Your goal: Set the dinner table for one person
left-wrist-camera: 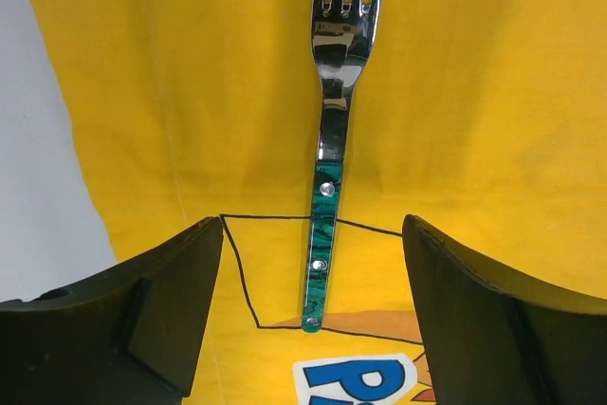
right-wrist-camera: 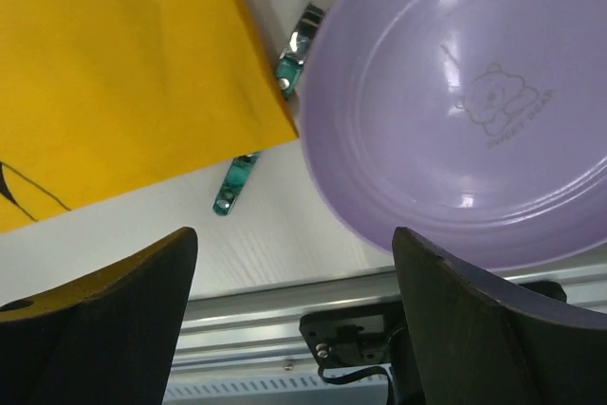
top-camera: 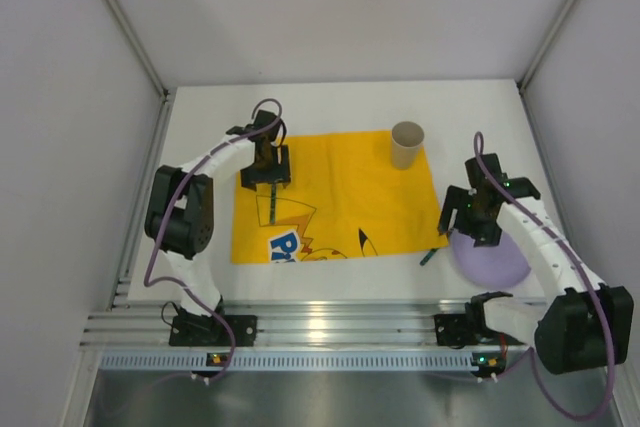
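Note:
On the white dinner table [top-camera: 330, 107] lies a yellow mat [top-camera: 340, 197]. A fork [left-wrist-camera: 327, 139] with a green handle rests flat on the mat's left part, tines pointing away from the wrist camera. My left gripper [left-wrist-camera: 311, 225] is open just above it, one finger on each side of the handle and neither touching it. At the right, a purple plate [right-wrist-camera: 455, 111] sits on the table beside the mat. My right gripper [right-wrist-camera: 294, 234] hangs open over the plate's near left edge, holding nothing.
A second green-handled utensil [right-wrist-camera: 232, 187] lies at the mat's right near corner, its handle partly hidden under the mat. A tan paper cup [top-camera: 407, 144] stands on the mat's far right corner. The ribbed silver rail [top-camera: 330, 332] runs along the near edge.

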### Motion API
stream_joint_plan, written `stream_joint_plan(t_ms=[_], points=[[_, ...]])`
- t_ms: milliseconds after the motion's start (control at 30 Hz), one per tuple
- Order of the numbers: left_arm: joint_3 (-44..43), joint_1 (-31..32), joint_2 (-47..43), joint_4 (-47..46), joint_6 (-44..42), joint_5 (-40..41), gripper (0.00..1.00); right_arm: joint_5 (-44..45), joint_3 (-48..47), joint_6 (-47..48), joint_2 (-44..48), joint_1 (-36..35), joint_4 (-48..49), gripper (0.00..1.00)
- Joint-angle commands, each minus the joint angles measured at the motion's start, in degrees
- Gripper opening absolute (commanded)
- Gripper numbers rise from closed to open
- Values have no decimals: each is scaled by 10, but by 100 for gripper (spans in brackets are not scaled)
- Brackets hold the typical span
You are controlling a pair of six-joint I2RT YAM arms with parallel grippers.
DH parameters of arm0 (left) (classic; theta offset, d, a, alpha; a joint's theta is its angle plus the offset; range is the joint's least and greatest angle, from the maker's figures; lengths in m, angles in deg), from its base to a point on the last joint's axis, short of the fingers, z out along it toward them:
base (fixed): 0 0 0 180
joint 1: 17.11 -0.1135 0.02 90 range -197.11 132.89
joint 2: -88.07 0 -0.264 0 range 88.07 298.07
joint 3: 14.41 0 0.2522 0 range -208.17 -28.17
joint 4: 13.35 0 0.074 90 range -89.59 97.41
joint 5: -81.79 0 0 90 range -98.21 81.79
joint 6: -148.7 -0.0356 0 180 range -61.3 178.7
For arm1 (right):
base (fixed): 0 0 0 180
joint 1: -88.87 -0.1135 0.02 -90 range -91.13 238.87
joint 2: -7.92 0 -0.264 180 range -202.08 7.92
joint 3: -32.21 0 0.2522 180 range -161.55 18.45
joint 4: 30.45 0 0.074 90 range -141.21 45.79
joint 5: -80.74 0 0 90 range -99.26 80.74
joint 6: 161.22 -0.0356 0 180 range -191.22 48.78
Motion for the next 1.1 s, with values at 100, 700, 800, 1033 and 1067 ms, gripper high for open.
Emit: stream_joint_plan(t_ms=[100,700,800,1033,1067], points=[[-5,2,-69,4,-2,-4,80,-33,15,-33,-44,70,69,80],[70,0,-123,-7,-45,16,79,14,15,-36,-226,90,151,6],[71,-1,-118,-9,-49,15,79,46,0,-38,-223,93,130,0],[51,-1,-102,-8,-56,6,79,117,-101,-27,-181,125,29,0],[45,-1,-100,-8,-56,4,79,114,-107,-27,-178,127,25,0]])
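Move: The purple plate's middle lies about 11 cm to the right of the right gripper and 3 cm ahead, some 8 cm below; its left rim is much closer. The spoon lies 6 cm ahead and nearly in line, and the yellow cloth's near right corner 4 cm straight ahead, both about 9 cm below. From the left gripper the plate is some 54 cm right and 14 cm back; the fork lies about 3 cm ahead and 4 cm below. Sink the right gripper about 7 cm onto the plate's left rim, easing some 4 cm forward, and shut the fingers to pinch the rim; then carry it about 4 cm right and 3 cm up, turning slightly clockwise. Meanwhile raise the open left gripper 4 cm clear of the fork, then draw it 3 cm back while sinking halfway again. ##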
